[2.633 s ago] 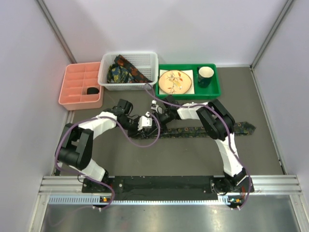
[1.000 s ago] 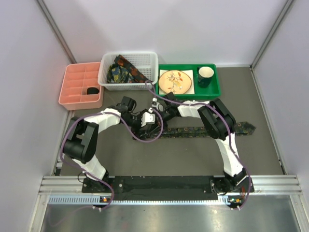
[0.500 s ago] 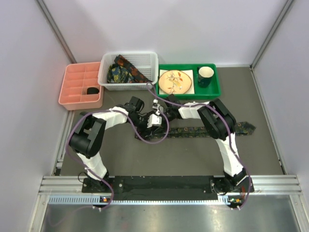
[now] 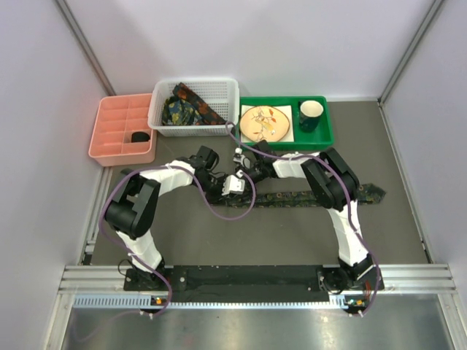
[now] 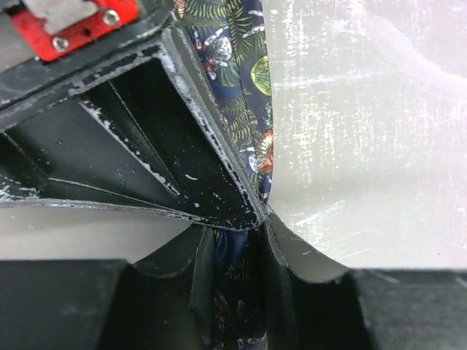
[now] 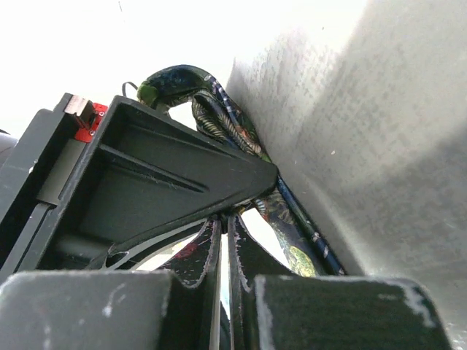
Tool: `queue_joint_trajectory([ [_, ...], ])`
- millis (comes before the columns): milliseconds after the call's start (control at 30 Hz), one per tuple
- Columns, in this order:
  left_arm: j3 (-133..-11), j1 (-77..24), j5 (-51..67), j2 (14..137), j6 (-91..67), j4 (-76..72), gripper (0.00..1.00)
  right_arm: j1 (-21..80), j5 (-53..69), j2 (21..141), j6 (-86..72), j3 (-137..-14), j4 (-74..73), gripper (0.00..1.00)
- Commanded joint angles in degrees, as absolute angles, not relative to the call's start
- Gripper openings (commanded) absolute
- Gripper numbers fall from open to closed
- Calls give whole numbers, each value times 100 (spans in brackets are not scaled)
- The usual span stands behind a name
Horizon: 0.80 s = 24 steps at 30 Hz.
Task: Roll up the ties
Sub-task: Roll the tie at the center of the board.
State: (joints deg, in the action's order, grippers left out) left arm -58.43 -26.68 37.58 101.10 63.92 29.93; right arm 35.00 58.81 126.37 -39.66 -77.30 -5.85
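Note:
One dark paisley tie [image 4: 314,197] lies stretched left to right across the grey table, its wide pointed end [image 4: 368,193] at the right. Both grippers meet at its left end. My left gripper [image 4: 237,186] is slightly open around the tie: the printed fabric [image 5: 244,95] runs down between its jaws [image 5: 237,277]. My right gripper [image 4: 242,162] sits tip to tip against it. Its jaws [image 6: 224,248] are almost together with only a thin bright gap. The tie's bunched end [image 6: 226,120] passes just beside them. More ties [image 4: 186,106] lie in the white basket.
The white basket [image 4: 164,120] stands at the back. A pink compartment tray [image 4: 109,131] is to its left. A green tray [image 4: 321,138] to its right holds a plate [image 4: 264,122] and a dark mug [image 4: 310,113]. Purple cables [image 4: 219,208] loop beside the left arm.
My left gripper has moved right along the table to the tie's left end and now meets the right gripper. The right arm has shifted only slightly.

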Motion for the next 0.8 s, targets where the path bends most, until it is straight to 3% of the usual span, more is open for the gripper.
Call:
queue_joint_trajectory([
  [0,-5801,-2804,3832,10081,6732,3489,31,3551,5845,12305,-3798,-7805,-509,0],
  [67,-5792,-2812,3841,10055,6680,3463,46,3560,5696,12322,-3570,-7840,-771,0],
  [100,-5792,-2795,3823,10011,6636,3419,60,3551,5643,12348,-3499,-7883,-860,0],
  [200,-5792,-2699,3735,9906,6390,3322,68,3525,5502,12428,-3323,-7893,-1080,0],
  [433,-5669,-2084,3946,9545,6310,3191,73,3472,5309,12551,-3138,-7814,-1160,0],
  [667,-5528,-2074,3849,9589,6451,3050,80,3428,5379,12490,-3059,-7919,-1222,0],
  [767,-5537,-2109,3832,9633,6547,3119,76,3428,5440,12375,-3076,-7980,-1213,0],
])
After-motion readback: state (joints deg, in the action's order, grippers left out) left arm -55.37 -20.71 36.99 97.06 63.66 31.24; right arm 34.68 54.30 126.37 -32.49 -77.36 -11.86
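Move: The left fingers are already pinching the tie together near its left end; that loose end's middle lies about 3 cm to this hand's left, level fore and aft, and 1 cm lower. The right fingertips, shut on the tie, are about 2 cm to its right. The white basket sits 24 cm ahead and 11 cm left, the green tray 20 cm ahead and 14 cm right. From the right hand, the tie end lies about 5 cm left, 3 cm lower. Open the left gripper wide to free the tie end, then draw it about 4 cm left, away from the right fingertips, staying low with the fingers either side of the end. Meanwhile keep the right gripper shut on the tie and lower it about 2 cm towards the board, easing slightly right and dipping its fingertips some 5 degrees. ##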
